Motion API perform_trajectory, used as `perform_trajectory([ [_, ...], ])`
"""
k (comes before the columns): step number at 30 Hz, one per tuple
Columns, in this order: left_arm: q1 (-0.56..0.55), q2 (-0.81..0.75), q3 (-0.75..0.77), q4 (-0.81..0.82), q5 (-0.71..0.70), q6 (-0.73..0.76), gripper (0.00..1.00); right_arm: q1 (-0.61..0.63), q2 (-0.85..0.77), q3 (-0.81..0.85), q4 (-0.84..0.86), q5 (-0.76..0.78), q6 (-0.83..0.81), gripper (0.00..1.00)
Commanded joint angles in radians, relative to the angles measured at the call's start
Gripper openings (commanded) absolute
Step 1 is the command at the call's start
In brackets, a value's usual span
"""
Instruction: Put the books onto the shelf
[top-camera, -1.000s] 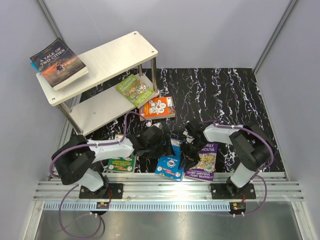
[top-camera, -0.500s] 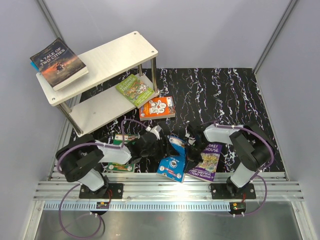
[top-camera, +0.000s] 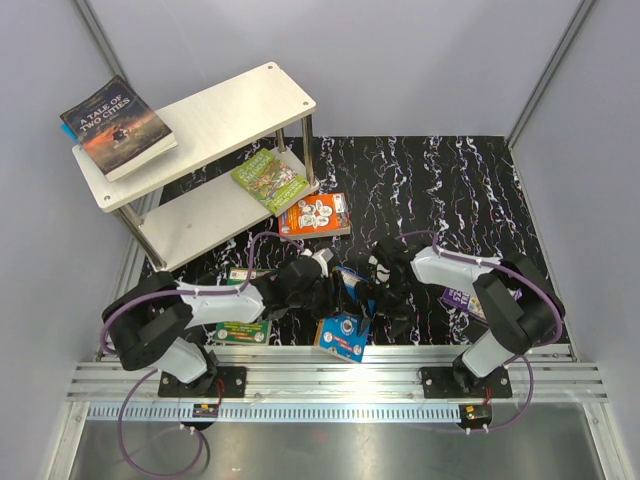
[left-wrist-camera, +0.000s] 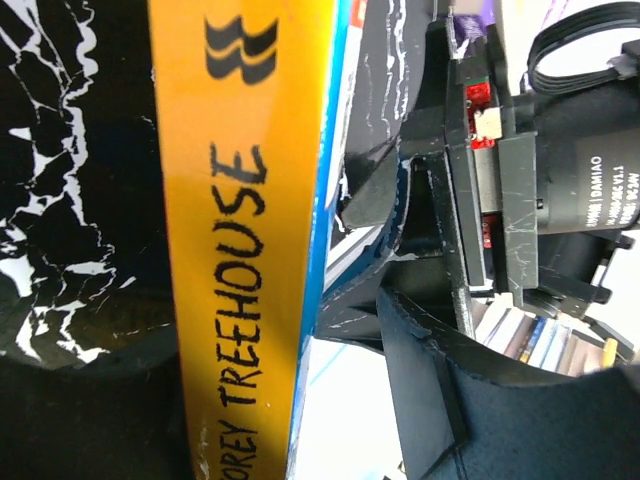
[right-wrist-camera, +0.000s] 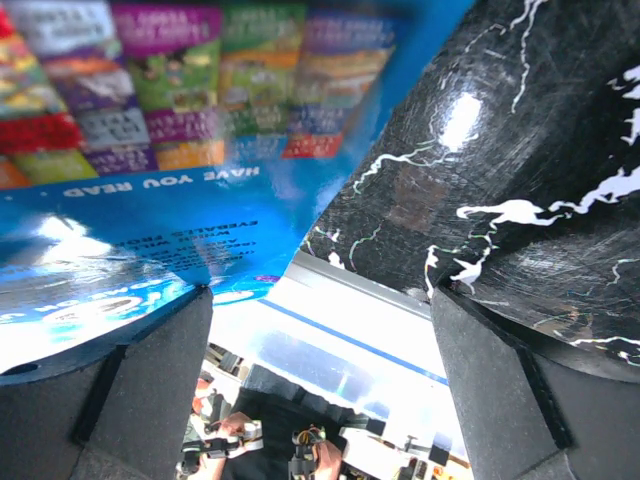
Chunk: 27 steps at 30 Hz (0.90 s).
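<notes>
A blue book (top-camera: 346, 326) with a yellow "Treehouse" spine (left-wrist-camera: 245, 230) lies tilted between both grippers at the near middle of the table. My left gripper (top-camera: 322, 290) (left-wrist-camera: 280, 390) is open around its spine, and a gap shows between the cover and the right finger (left-wrist-camera: 470, 400). My right gripper (top-camera: 373, 288) (right-wrist-camera: 320, 370) is wide open, the book's back cover (right-wrist-camera: 150, 200) resting on one finger (right-wrist-camera: 140, 390). The shelf (top-camera: 230, 110) stands at the far left. It holds a dark book (top-camera: 117, 126) on its top board and a green one (top-camera: 269, 179) on the lower board.
An orange book (top-camera: 315, 216) lies on the black marbled table (top-camera: 440, 190) by the shelf's near post. Another green book (top-camera: 241, 328) lies under my left arm, and a purple one (top-camera: 467, 301) under my right arm. Grey walls close in on both sides.
The blue book has tilted a little more. My right gripper let go of it and opened wide. My left gripper narrowed around the spine. The purple book now sits farther right.
</notes>
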Motion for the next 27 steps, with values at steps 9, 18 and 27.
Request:
perform_trajectory([
  [9, 0.026, -0.171, 0.126, -0.289, -0.045, 0.114, 0.0, -0.151, -0.212, 0.044, 0.066, -0.013, 0.029, 1.0],
  [18, 0.15, -0.361, 0.183, -0.347, -0.033, 0.12, 0.0, -0.214, -0.395, 0.118, 0.016, -0.082, 0.078, 1.0],
  [27, 0.204, -0.433, 0.166, -0.094, 0.068, -0.064, 0.0, -0.261, -0.424, 0.016, 0.51, -0.424, 0.373, 1.0],
])
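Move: The blue treehouse book is already pinched by its spine in the left hand, its middle about 3 cm to that hand's right and some 2 cm back and below. It lies roughly 9 cm left of the open right hand. From the left hand, the shelf's lower board is about 24 cm ahead and 27 cm left, a little below; the orange book is 22 cm ahead and 6 cm left, and the green coin book is level, 24 cm left. The blue book is carried mainly up, about 13 cm, and some 5 cm forward and left, the left fingers keeping their hold on its spine. The right hand, fingers wide open, goes up about 15 cm and 8 cm forward beside the book's free edge, then slightly left as it rolls its left side up by some 35 degrees, bringing the page edge into view between its fingers. ##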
